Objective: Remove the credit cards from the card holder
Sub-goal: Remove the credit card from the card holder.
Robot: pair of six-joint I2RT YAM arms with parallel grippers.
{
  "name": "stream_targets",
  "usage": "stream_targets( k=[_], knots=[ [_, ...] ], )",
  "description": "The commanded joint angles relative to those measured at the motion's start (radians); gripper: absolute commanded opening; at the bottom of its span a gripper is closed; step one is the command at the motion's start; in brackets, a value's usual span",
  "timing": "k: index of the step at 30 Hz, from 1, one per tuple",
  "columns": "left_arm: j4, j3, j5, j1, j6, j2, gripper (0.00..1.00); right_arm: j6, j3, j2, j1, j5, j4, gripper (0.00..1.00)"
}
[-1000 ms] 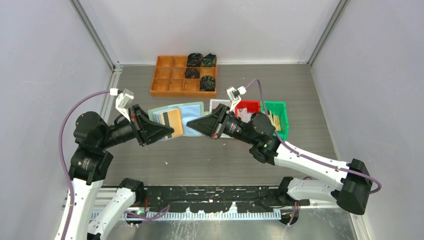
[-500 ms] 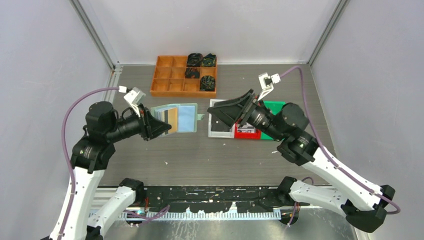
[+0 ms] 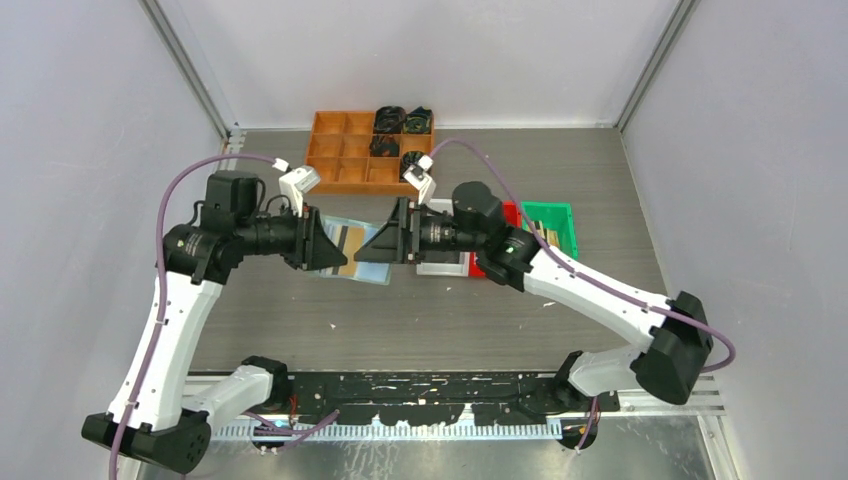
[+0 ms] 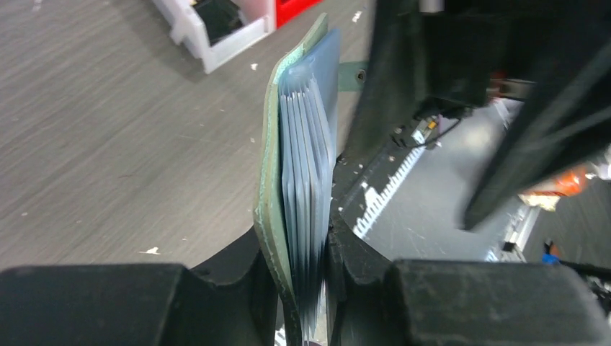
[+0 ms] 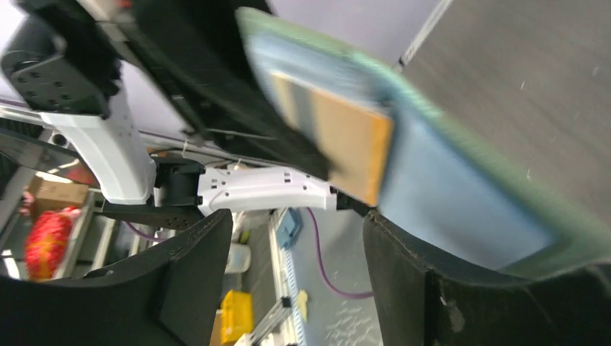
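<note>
My left gripper (image 3: pixel 333 249) is shut on the left half of the open sage-green card holder (image 3: pixel 365 262) and holds it tilted above the table. In the left wrist view the gripper (image 4: pixel 299 252) pinches the green cover (image 4: pixel 267 187) and the fanned pale blue pockets (image 4: pixel 306 158). An orange card (image 3: pixel 349 246) and striped card edges show in the pockets. My right gripper (image 3: pixel 372 246) is open and faces the holder closely. In the right wrist view its open jaws (image 5: pixel 295 231) sit just below the orange card (image 5: pixel 339 133) and blue pocket (image 5: pixel 447 194).
An orange compartment tray (image 3: pixel 340 150) with black coiled items stands at the back. A white bin (image 3: pixel 440 264), a red bin (image 3: pixel 505 212) and a green bin (image 3: pixel 556 226) stand in a row to the right, partly under the right arm.
My left gripper has lifted the card holder off the table and carried it right. My right gripper has swung left from above the bins to face the holder.
</note>
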Motion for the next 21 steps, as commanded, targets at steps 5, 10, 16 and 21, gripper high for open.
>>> stream_targets(
  k=[5,10,16,21],
  knots=[
    [0.007,0.058,0.301,0.031,-0.059,-0.015,0.0,0.102,-0.038,0.006,0.002,-0.171,0.202,0.7],
    [0.006,0.067,0.4,0.045,-0.093,0.008,0.0,0.096,-0.056,0.003,0.002,-0.172,0.21,0.68],
    [0.056,0.056,0.486,0.052,-0.169,-0.006,0.05,0.136,-0.059,0.013,0.002,-0.182,0.285,0.58],
    [0.082,0.043,0.556,0.052,-0.206,-0.015,0.14,0.165,-0.084,0.007,0.002,-0.156,0.328,0.45]
  ],
)
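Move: The left hand still pinches the open card holder, with the gold credit card some 3 cm to its right and about 1 cm ahead of it, at about its own height. The right hand is empty with its fingers spread and pointing left; the same card lies about 3 cm left, 1 cm ahead and 3 cm below, and the holder's middle is at about the same place, a touch lower. On the table the white tray stands roughly 12 cm right, 14 cm farther out and 31 cm below. The left hand keeps its pinch on the card holder and lifts it about 4 cm, drawing it some 3 cm back and 2 cm to the right while the wrist rolls and swings clockwise by about 20 degrees, so that the card comes up between the right fingertips. The right hand first dips about 2.5 cm and comes back up nearly as far, easing back 2.5 cm all the while and turning some 10 degrees counter-clockwise, and its fingers close from wide to about half open around the card's free edge, with no grip on it yet. ##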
